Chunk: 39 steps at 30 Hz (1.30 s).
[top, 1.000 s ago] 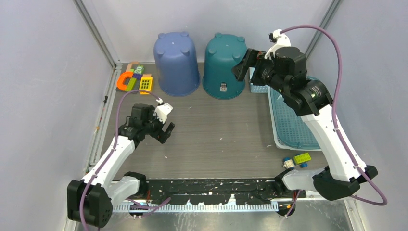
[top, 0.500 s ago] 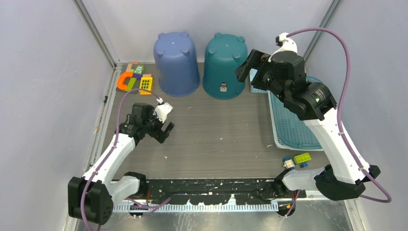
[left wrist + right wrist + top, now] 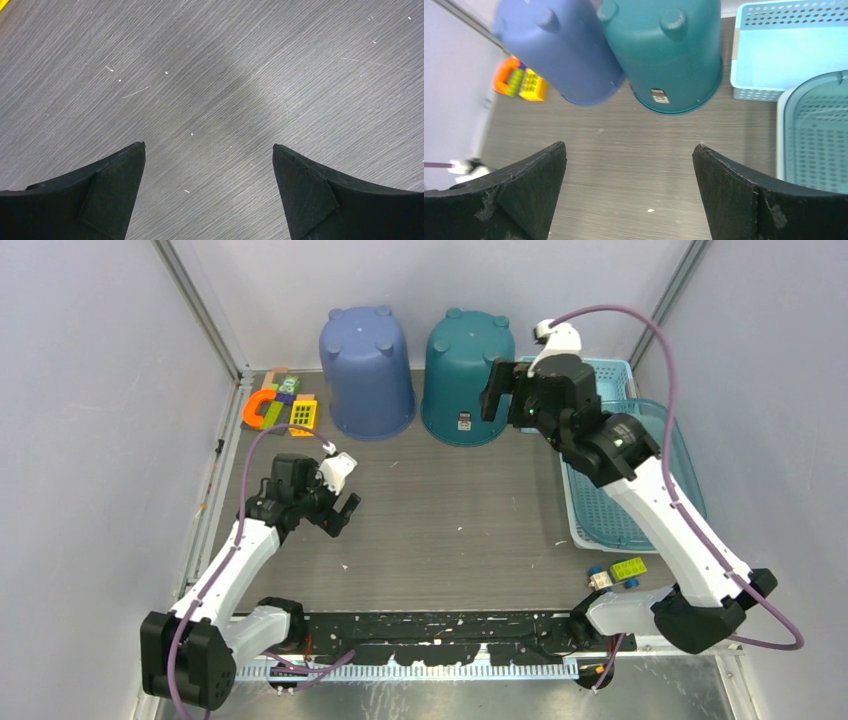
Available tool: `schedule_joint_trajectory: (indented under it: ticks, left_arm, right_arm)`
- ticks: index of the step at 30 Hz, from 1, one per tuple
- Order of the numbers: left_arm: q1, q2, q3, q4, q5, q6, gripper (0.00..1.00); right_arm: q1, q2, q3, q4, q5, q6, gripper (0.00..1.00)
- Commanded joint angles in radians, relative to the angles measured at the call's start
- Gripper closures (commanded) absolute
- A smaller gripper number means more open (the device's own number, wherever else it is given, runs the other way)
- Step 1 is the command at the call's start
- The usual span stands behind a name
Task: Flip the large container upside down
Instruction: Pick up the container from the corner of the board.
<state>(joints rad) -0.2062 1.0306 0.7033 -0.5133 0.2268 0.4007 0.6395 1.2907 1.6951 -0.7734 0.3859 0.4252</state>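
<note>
The large container, a wide pale-blue perforated basket (image 3: 603,510) (image 3: 819,145), lies open side up at the table's right side. My right arm reaches over its left rim. My right gripper (image 3: 505,395) (image 3: 629,150) hangs open and empty above the table, beside an upturned teal bucket (image 3: 462,380) (image 3: 664,55) and left of the basket. It touches neither. My left gripper (image 3: 340,512) (image 3: 209,146) is open over bare table at the left, with nothing between its fingers.
An upturned blue bucket (image 3: 365,370) (image 3: 559,55) stands left of the teal one. A small pale-blue basket (image 3: 610,368) (image 3: 784,50) sits behind the large one. Coloured toy blocks (image 3: 280,405) (image 3: 521,82) lie at the back left. Small bricks (image 3: 620,572) lie near the right arm's base.
My right arm has turned and dipped a little, uncovering the small basket; its gripper stays open near the teal bucket. The left arm has barely moved.
</note>
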Motion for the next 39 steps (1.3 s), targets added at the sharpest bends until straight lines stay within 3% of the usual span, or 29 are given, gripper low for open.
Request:
schedule_joint_trajectory:
  ticks: [1, 6, 12, 26, 34, 39]
  left_arm:
    - [0.008, -0.028, 0.012, 0.03, 0.002, 0.002, 0.0]
    - [0.008, -0.026, 0.009, 0.034, 0.012, 0.0, 0.0]
    - [0.008, -0.03, 0.003, 0.044, 0.02, -0.004, 0.0]
    - [0.015, -0.047, -0.014, 0.062, 0.035, -0.007, 0.0]
    - [0.017, -0.049, -0.023, 0.071, 0.046, -0.003, 0.0]
    - [0.018, -0.052, -0.025, 0.072, 0.049, -0.002, 0.0]
  right_arm:
    - [-0.008, -0.041, -0.116, 0.161, -0.057, -0.332, 0.0]
    - [-0.047, -0.053, -0.22, 0.256, -0.082, -0.438, 0.0]
    - [-0.075, 0.049, -0.235, 0.365, -0.069, -0.451, 0.0]
    - [-0.204, 0.399, -0.029, 0.446, -0.012, -0.368, 0.0]
    - [-0.296, 0.438, 0.035, 0.455, -0.224, -0.243, 0.0]
    - [-0.301, 0.449, 0.054, 0.465, -0.202, -0.25, 0.0]
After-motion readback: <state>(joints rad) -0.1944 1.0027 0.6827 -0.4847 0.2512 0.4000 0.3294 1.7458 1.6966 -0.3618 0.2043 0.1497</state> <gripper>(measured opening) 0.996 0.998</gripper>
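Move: The light-blue container in the far right corner lies about 30 cm ahead of the right hand, 21 cm to its right and 36 cm below. The upturned teal container stands 26 cm ahead of that hand and about 2 cm left, the upturned blue container 27 cm ahead and 20 cm left, and the green basket 12 cm ahead and 30 cm right. From the left hand the light-blue container is some 36 cm ahead, 44 cm right and 8 cm lower. Towards the light-blue container in the corner, the right hand reaches forward about 18 cm, and up beside the top of the upturned teal container with no clear touch. It sinks some 14 cm along the way, then rises about 3 cm and drifts slightly right, fingers wide open throughout. The wrist rolls left side down by about 25 degrees and turns half of that back. ##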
